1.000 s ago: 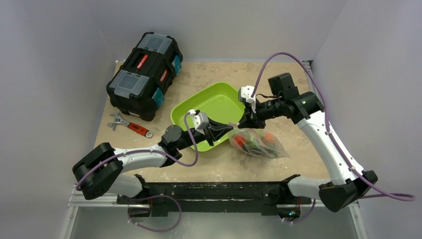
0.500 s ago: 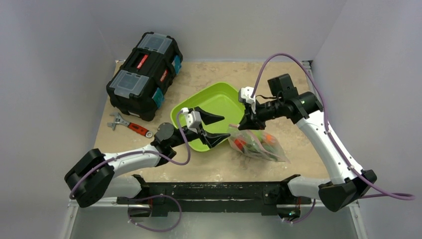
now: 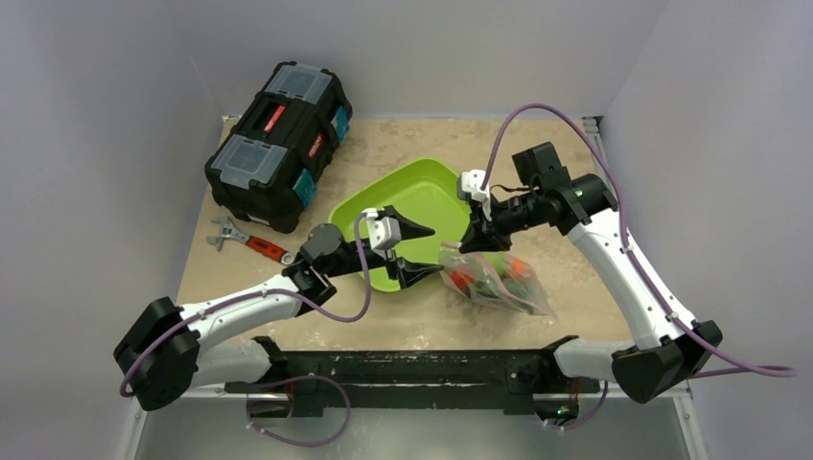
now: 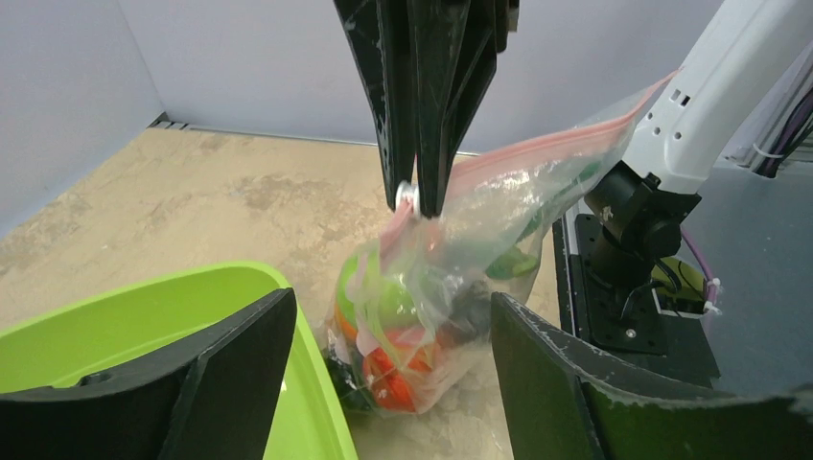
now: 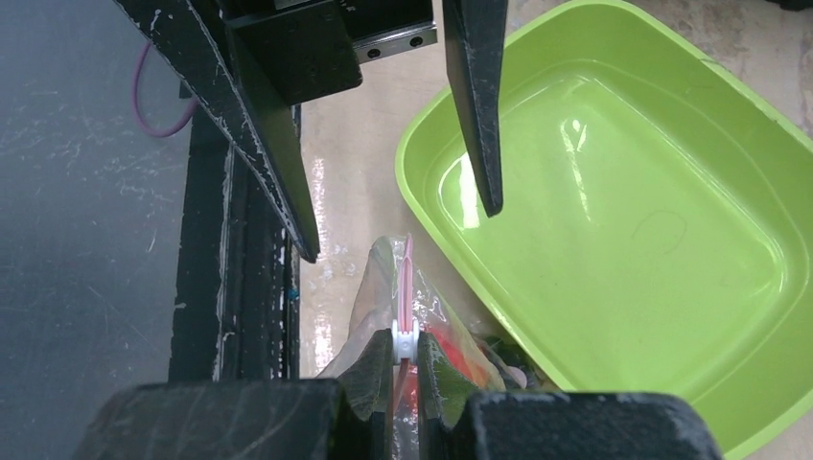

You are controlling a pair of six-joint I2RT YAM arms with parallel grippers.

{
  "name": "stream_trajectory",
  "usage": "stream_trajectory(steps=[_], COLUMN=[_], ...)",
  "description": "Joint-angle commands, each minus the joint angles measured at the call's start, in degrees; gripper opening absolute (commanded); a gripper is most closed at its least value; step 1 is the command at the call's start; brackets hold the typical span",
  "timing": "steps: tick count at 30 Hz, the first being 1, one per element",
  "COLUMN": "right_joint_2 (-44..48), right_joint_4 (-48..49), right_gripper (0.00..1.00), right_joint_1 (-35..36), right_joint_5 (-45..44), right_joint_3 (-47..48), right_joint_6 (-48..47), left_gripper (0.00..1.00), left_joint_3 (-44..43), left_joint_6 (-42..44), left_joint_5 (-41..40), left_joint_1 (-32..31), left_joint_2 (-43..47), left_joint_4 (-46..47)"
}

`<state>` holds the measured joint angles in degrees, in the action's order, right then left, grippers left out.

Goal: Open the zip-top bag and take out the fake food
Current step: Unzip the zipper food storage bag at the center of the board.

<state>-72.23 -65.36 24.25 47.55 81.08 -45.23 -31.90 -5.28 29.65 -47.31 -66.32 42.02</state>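
Observation:
The clear zip-top bag [image 3: 499, 280] lies on the table just right of the lime-green tray, its pink zip strip [image 5: 406, 273] lifted upward. My right gripper [image 5: 404, 347] is shut on the white slider of that strip, seen from the far side in the left wrist view [image 4: 415, 196]. Fake food [image 4: 403, 369] shows through the plastic: red, orange and green pieces. My left gripper [image 4: 393, 369] stands open at the bag's left end, one finger over the tray's rim and the other on the bag's near side. It holds nothing.
The lime-green tray [image 3: 412, 196] holds nothing and sits mid-table, touching the bag. A black toolbox [image 3: 278, 144] stands at the back left. A red-handled wrench [image 3: 251, 244] lies in front of it. Grey walls close in on both sides.
My left gripper was shut at the bag's left end a second ago; it has let go and opened wide. The right gripper keeps its pinch on the slider, with the bag barely shifted.

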Motion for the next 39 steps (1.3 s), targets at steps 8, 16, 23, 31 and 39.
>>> stream_trajectory(steps=[8, 16, 23, 31, 39], right_joint_2=[-0.2, 0.5, 3.5, 4.0, 4.3], right_joint_4=[-0.9, -0.1, 1.7, -0.3, -5.3], right_gripper=[0.0, 0.0, 0.0, 0.0, 0.0], right_joint_1=[-0.3, -0.3, -0.5, -2.6, -10.1], right_joint_5=[1.3, 0.7, -5.7, -10.4, -14.5], right_joint_3=[1.2, 0.7, -0.7, 1.3, 4.9], right_joint_6=[-1.2, -0.2, 3.5, 4.6, 1.4], left_gripper=[0.4, 0.0, 0.0, 0.0, 0.0], left_joint_3=[-12.4, -10.3, -5.8, -3.9, -4.6], left_joint_6=[0.4, 0.9, -1.5, -1.6, -1.7], left_joint_5=[10.1, 6.9, -1.9, -5.5, -8.6], left_joint_1=[-0.5, 0.2, 3.2, 3.3, 3.3], left_joint_2=[-9.2, -5.6, 0.3, 2.1, 2.4], left_joint_4=[-2.4, -3.7, -1.9, -2.4, -3.4])
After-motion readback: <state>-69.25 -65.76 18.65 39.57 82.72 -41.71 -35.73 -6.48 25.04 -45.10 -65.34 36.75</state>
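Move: The loose end of the bag's zip strip is about 3 cm to the right of the open left fingers, nearly level with them, and some 4 cm to the left of the right hand, which already pinches the white slider about 7 cm to the right of the left hand. From the left hand, the food in the bag hangs roughly 9 cm right, 2 cm back and 12 cm lower; the green tray's middle is about 10 cm ahead, 5 cm left and 20 cm down. The left hand reaches about 3.5 cm to the right towards the slider, closes its wide-open fingers on the loose end of the zip strip, then draws that end back some 4.5 cm to the left and about 2 cm forward, swinging roughly 15 degrees counter-clockwise. The right hand first holds still with its pinch on the slider, then, about halfway through, pulls away from the left hand, some 4 cm to the right and 2.5 cm forward, turning about 10 degrees clockwise. ##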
